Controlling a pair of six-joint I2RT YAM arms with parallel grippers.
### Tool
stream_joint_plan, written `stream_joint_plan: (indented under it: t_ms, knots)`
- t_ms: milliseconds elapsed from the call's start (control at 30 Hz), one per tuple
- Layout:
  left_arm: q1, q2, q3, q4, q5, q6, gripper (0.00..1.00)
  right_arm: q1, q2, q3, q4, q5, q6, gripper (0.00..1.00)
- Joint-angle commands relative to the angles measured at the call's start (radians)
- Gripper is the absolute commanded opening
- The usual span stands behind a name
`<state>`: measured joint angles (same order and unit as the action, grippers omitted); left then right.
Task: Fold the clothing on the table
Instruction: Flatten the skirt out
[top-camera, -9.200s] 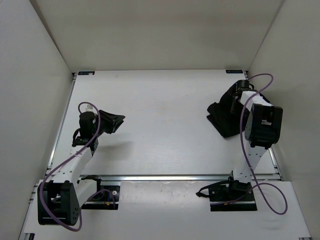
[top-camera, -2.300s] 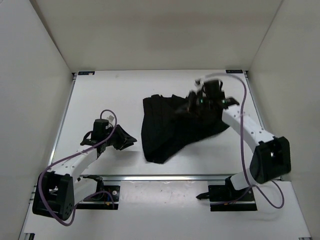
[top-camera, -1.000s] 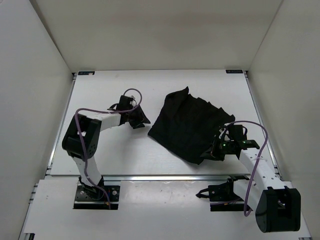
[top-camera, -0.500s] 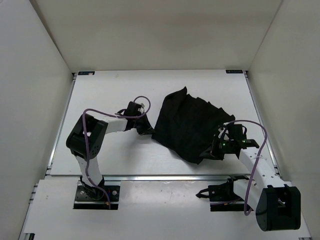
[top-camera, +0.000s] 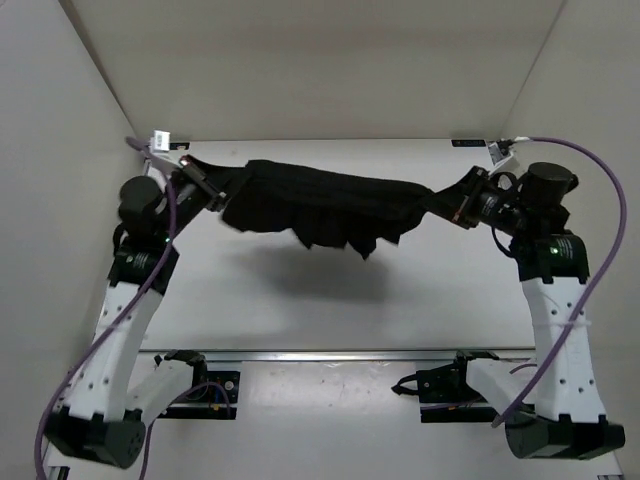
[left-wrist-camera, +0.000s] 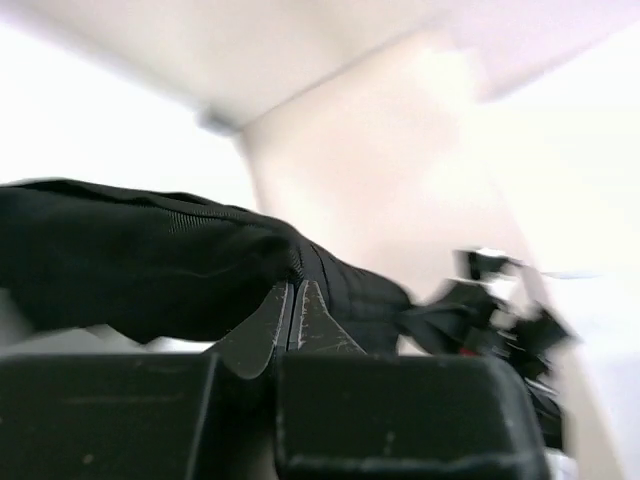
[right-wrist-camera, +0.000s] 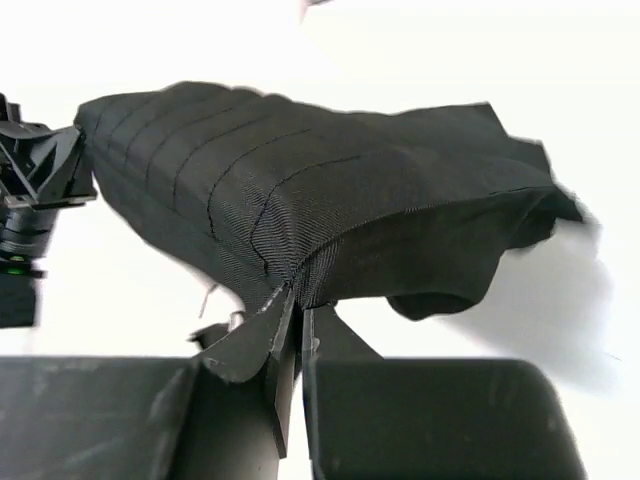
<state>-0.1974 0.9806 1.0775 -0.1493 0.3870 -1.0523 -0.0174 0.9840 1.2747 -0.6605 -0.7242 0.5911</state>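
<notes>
The black pleated clothing (top-camera: 325, 205) hangs stretched in the air above the white table (top-camera: 300, 310), its ruffled hem drooping in the middle. My left gripper (top-camera: 212, 190) is shut on its left end, and in the left wrist view the fabric (left-wrist-camera: 150, 270) runs out from the pinched jaws of the left gripper (left-wrist-camera: 294, 287). My right gripper (top-camera: 448, 203) is shut on the right end. In the right wrist view the cloth (right-wrist-camera: 300, 200) fans out from the closed right gripper (right-wrist-camera: 297, 296). Both arms are raised high.
A soft shadow of the garment lies on the table (top-camera: 330, 280). White walls (top-camera: 60, 150) enclose the table on three sides. Metal rails (top-camera: 350, 354) run along the near edge, with the arm bases below them.
Both arms have lifted and spread apart. The left gripper closed on the garment's left edge. The clothing rose from the table and is now pulled out wide between the grippers.
</notes>
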Motion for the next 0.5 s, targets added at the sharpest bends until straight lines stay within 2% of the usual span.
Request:
stream_joint_plan:
  t_ms: [0,133,200,267,300,367,433,467]
  knots:
    - [0.042,-0.040,0.019,-0.053,0.013,-0.071,0.00,-0.033,-0.037,0.058,0.051,-0.095,0.127,0.00]
    - [0.070,-0.013,0.007,-0.035,0.036,-0.090,0.00,-0.041,-0.019,-0.010,0.188,-0.216,0.252,0.00]
    - [0.088,0.030,-0.025,0.032,0.111,-0.119,0.00,-0.026,0.027,-0.102,0.336,-0.292,0.346,0.00]
    - [0.104,0.081,-0.047,0.098,0.119,-0.149,0.00,-0.010,0.100,-0.146,0.450,-0.340,0.413,0.00]
    - [0.102,0.122,-0.048,0.132,0.118,-0.161,0.00,-0.003,0.167,-0.131,0.508,-0.348,0.423,0.00]
    - [0.118,0.211,0.052,0.129,0.139,-0.155,0.00,0.017,0.276,-0.040,0.495,-0.334,0.368,0.00]
    - [0.136,0.327,0.161,0.166,0.179,-0.153,0.00,0.011,0.439,0.200,0.406,-0.336,0.311,0.00]
    - [0.148,0.345,0.233,0.165,0.193,-0.164,0.00,0.008,0.476,0.262,0.388,-0.334,0.299,0.00]
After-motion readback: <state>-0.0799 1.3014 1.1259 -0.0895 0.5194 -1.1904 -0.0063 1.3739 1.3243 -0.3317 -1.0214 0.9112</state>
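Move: My two hands hold the black skirt's top edge in the air, roughly 31 cm apart. The skirt's middle hangs about 15 cm to the right of my left hand, level with it in reach and some 10 cm below; from my right hand it's about 15 cm left, 3 cm ahead and 9 cm below. The clear table middle it goes over lies about 12 cm ahead, 14 cm right and 38 cm beneath my left hand. I give the skirt a two-handed fling: both hands first carry on up about 5 cm and back 2 or 3 cm, then whip forward roughly 10 cm while dropping, my left by about 12 cm and my right by 6 cm. My fingers tip downward some 20 degrees in the throw and stay shut on the cloth; my right hand also drifts a little left and rolls its left side up. ##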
